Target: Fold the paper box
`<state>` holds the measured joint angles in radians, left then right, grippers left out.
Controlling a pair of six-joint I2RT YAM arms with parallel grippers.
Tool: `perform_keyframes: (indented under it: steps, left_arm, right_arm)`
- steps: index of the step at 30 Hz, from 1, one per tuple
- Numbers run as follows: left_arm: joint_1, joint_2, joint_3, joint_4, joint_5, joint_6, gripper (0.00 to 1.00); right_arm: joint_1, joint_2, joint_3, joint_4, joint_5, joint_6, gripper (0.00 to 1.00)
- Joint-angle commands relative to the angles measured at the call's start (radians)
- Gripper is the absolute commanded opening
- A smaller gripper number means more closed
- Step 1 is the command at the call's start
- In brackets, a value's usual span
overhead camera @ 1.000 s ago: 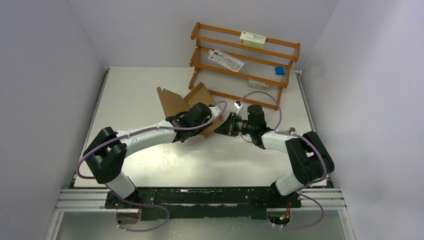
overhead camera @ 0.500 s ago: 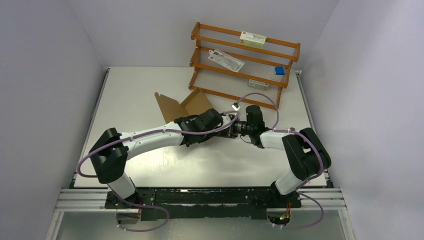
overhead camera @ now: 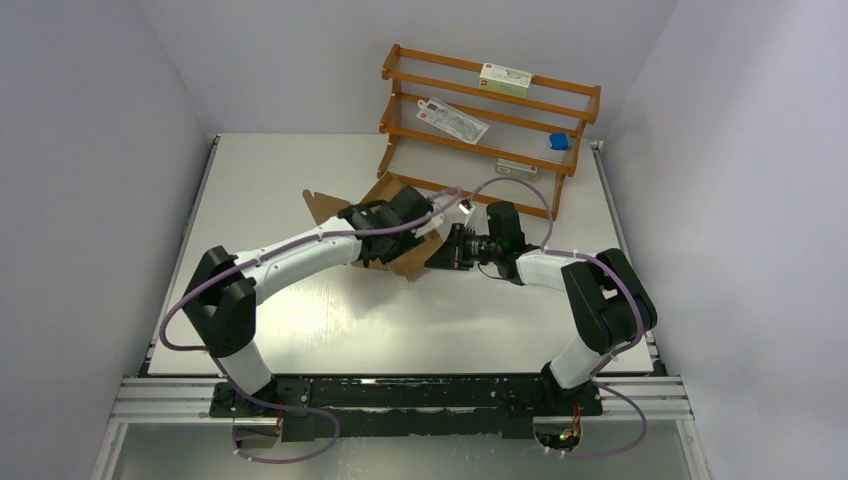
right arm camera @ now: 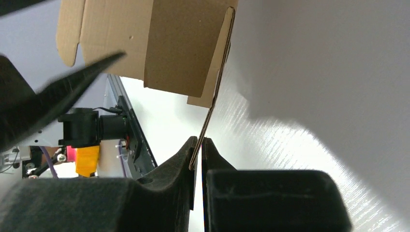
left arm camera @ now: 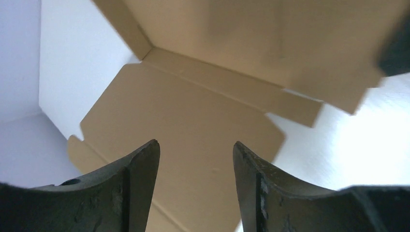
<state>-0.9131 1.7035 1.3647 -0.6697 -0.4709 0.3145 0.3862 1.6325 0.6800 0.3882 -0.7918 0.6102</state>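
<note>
The paper box is plain brown cardboard, partly folded, at the middle of the table in front of the rack. My left gripper hovers over it and hides much of it from above. In the left wrist view that gripper is open, with a creased panel behind the empty gap. My right gripper is at the box's right side. In the right wrist view it is shut on the thin edge of a flap, and the rest of the box stands up beyond.
A wooden rack stands at the back right, close behind the box. It holds a white and green carton, a flat packet and a small blue item. Walls bound the table on three sides.
My left gripper swung right over the box, then back toward the rack. The box's raised flaps sank lower and shifted left. My right gripper barely moved, still pinching the flap.
</note>
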Motion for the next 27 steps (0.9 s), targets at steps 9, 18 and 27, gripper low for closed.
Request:
perform_keyframes:
  steps: [9, 18, 27]
  left_arm:
    - [0.268, -0.218, -0.111, 0.13, -0.013, 0.003, 0.62]
    - [0.359, -0.316, -0.15, 0.136, -0.013, 0.003, 0.62]
    - [0.438, -0.423, -0.228, 0.16, -0.013, 0.003, 0.62]
  right_arm:
    - [0.002, 0.007, 0.08, -0.161, 0.087, -0.118, 0.11]
    - [0.014, -0.022, 0.13, -0.245, 0.148, -0.174, 0.12]
    - [0.034, 0.011, 0.16, -0.315, 0.204, -0.227, 0.13]
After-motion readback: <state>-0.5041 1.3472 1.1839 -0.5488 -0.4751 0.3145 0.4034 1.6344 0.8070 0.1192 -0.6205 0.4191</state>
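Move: The box's left flap, lying open, is about 5 cm ahead of the left hand, 7 cm to its left and some 10 cm below. The box's standing wall is about 6 cm ahead, 4 cm to the right and 6 cm below that hand. From the right hand, whose fingertips are already at this wall's near edge, the wall's middle is roughly 9 cm ahead and 5 cm left, at its height. The open left hand sweeps some 16 cm left, rising away from the box wall the right fingers keep touching. ##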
